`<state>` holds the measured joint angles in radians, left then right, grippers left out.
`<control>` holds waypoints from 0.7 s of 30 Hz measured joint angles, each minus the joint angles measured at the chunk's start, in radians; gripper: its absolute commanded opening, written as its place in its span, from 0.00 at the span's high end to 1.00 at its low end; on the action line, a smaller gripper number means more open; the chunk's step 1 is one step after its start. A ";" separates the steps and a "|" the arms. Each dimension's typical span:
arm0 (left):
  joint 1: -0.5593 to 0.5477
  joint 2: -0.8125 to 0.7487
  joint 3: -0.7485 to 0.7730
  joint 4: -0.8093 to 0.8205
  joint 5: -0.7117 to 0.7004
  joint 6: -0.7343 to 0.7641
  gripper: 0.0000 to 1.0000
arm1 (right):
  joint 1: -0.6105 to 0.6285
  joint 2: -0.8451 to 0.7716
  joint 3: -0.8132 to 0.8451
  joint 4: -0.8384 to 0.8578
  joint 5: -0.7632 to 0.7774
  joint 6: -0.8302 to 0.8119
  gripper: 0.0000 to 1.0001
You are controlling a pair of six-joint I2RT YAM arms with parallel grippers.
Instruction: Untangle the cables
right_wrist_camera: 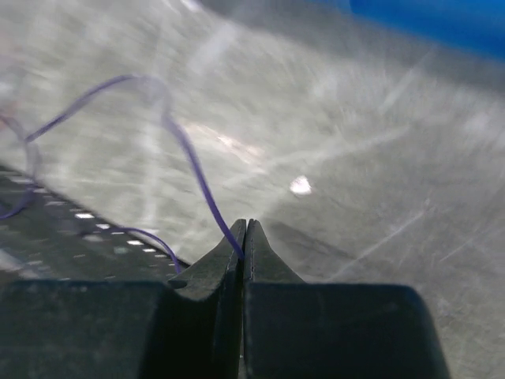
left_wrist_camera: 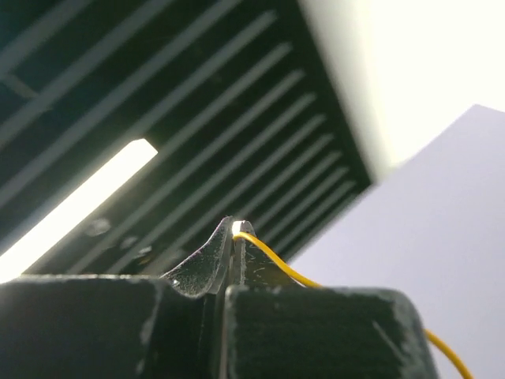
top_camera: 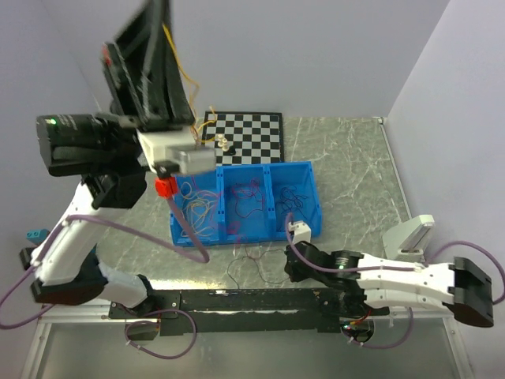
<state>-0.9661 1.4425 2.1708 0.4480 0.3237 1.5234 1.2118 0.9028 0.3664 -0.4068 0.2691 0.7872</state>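
My left gripper [left_wrist_camera: 234, 230] is raised high above the table, shut on the end of one yellow cable [left_wrist_camera: 278, 265]. In the top view that gripper [top_camera: 160, 16] is at the upper edge and the yellow cable [top_camera: 186, 79] hangs down from it toward the checkerboard. Low over the table, in front of the blue bin, my right gripper [top_camera: 290, 264] is shut on a thin purple cable [right_wrist_camera: 189, 162] that loops away to the left; its fingertips [right_wrist_camera: 246, 229] are pressed together. More loose cables [top_camera: 251, 260] lie on the table beside it.
The blue bin [top_camera: 309, 170] has three compartments: yellow cables [top_camera: 199, 212] on the left, red ones [top_camera: 246, 199] in the middle, dark ones [top_camera: 292, 199] on the right. A checkerboard [top_camera: 248, 136] lies behind it. The white piece at the bin's front right corner is part of my right arm.
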 measured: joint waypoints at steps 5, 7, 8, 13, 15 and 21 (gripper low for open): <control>-0.008 -0.146 -0.290 -0.049 0.029 -0.010 0.99 | 0.002 -0.191 0.079 0.001 0.043 -0.121 0.83; -0.016 -0.164 -0.339 -0.071 0.029 -0.026 0.99 | 0.002 -0.216 0.145 0.029 0.052 -0.180 0.61; -0.021 -0.170 -0.359 -0.080 0.029 -0.033 0.99 | 0.002 -0.219 0.175 0.051 0.051 -0.210 0.48; -0.048 -0.195 -0.429 -0.138 0.025 -0.062 0.99 | 0.002 -0.230 0.222 0.223 0.012 -0.362 0.15; -0.060 -0.205 -0.443 -0.172 0.022 -0.070 0.99 | 0.002 -0.233 0.222 0.283 -0.008 -0.425 0.12; -0.096 -0.245 -0.481 -0.247 0.012 -0.074 0.99 | 0.002 -0.259 0.220 0.460 -0.060 -0.615 0.11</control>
<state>-1.0618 1.1980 1.6894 0.2012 0.3359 1.4490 1.2133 0.6437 0.5861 0.0536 0.2089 0.1719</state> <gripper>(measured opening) 0.022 0.885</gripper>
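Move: The right hand, low over the table, already pinches the purple cable. From it the red cable loop is roughly 10 cm left, 3 cm ahead and slightly lower; the bin's middle compartment lies about 17 cm ahead, 12 cm left. The left hand holds the yellow cable high up; that middle compartment is some 78 cm below, 15 cm ahead and 8 cm right of it, the left compartment 14 cm ahead, 5 cm left. Rising some 25 cm, the right hand opens off the purple cable; the left sinks rightward, still pinching yellow. ##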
